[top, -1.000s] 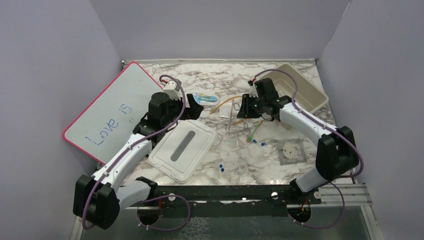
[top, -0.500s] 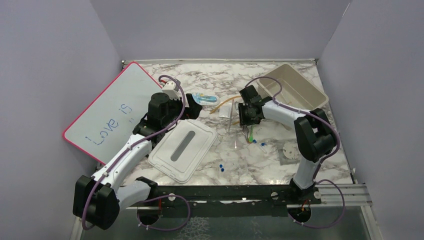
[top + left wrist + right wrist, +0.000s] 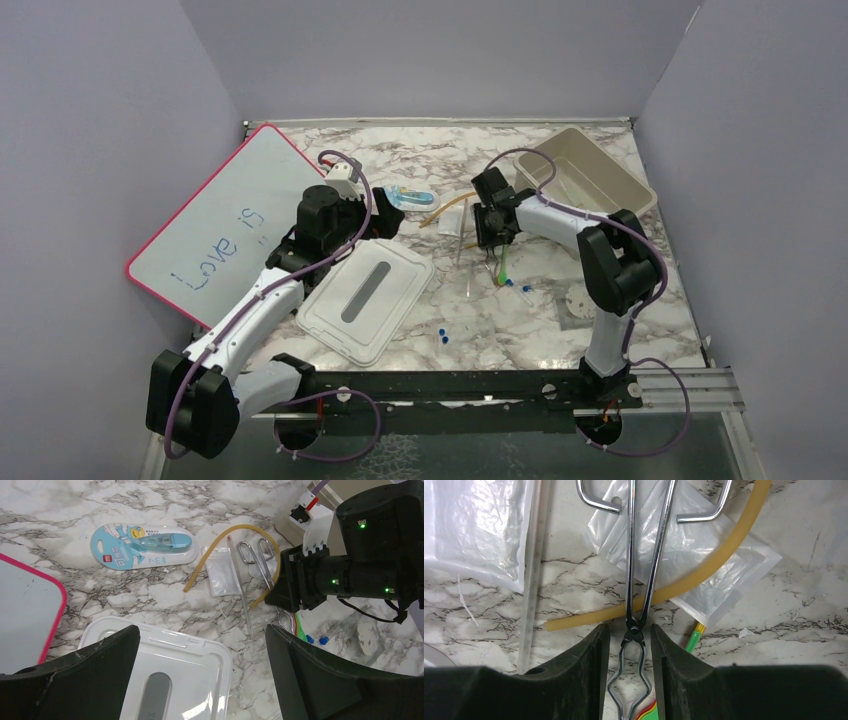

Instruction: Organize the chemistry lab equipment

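Observation:
The metal forceps (image 3: 644, 580) lie flat on the marble, handles (image 3: 257, 555) pointing away, crossing the amber tubing (image 3: 724, 550) and a clear bag (image 3: 704, 570). My right gripper (image 3: 630, 635) is down over them, part open, one finger on each side of the forceps' bowed tip end, close against it. In the top view the right gripper (image 3: 492, 238) sits beside the thin green stick (image 3: 504, 266), whose end shows by the right finger (image 3: 693, 640). A glass rod (image 3: 241, 595) and a second bag (image 3: 222, 575) lie to the left. My left gripper (image 3: 200, 640) hangs wide open above the white lid (image 3: 165, 680).
A pink-rimmed whiteboard (image 3: 220, 220) leans at the left. A beige bin (image 3: 600, 175) stands at the back right. A blue correction-tape pack (image 3: 145, 545) lies behind the lid (image 3: 365, 295). Small blue-capped vials (image 3: 441, 336) and a bagged round disc (image 3: 583, 300) lie near the front.
The right arm folded its elbow inward and brought its gripper down over the forceps' tip end. The left arm has not moved.

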Controlling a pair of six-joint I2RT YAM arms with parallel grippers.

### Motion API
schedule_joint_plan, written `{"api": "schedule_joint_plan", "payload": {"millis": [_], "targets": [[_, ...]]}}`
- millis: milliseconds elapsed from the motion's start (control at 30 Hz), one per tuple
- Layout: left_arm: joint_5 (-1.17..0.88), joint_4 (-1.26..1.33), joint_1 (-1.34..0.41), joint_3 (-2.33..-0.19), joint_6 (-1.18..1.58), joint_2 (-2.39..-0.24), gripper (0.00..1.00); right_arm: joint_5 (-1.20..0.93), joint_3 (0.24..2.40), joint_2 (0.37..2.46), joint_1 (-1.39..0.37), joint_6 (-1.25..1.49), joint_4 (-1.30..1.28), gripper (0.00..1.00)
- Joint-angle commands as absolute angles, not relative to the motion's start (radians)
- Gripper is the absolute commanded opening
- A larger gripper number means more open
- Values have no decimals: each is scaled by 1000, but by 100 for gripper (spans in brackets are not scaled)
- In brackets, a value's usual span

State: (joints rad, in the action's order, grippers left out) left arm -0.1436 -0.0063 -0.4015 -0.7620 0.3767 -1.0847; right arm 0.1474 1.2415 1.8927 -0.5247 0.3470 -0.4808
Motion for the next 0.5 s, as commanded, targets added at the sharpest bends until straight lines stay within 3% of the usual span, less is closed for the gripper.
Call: {"api": "schedule_joint_plan", "payload": {"millis": [0, 233, 467], "targets": [[-144, 2, -405, -785, 362, -1086, 99, 165, 1252, 1950, -532, 377, -482, 38], [-143, 2, -405, -784, 362, -1085, 99, 139, 1231, 1923, -532, 411, -457, 13], [-149, 2, -406, -783, 360, -1080, 99, 115, 1210, 1823, -532, 401, -413, 5]]}}
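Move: The metal tongs lie with their pivot almost between the right hand's half-open fingers, their middle about 2 cm ahead and 1 cm below. The yellow tube is centred some 7 cm ahead and 3 cm left, the glass rod level and about 5 cm left, and the green brush about 4 cm back and 3 cm right, all at table height. From the left hand the tongs are about 5 cm ahead, 20 cm right and 20 cm below. The tongs are pinched at the pivot from both sides as the right fingers close from nearly half open to almost shut. The hand stays low over the table, only easing less than 1 cm forward and left, with hardly any turn, and keeps its grip there without lifting yet. ##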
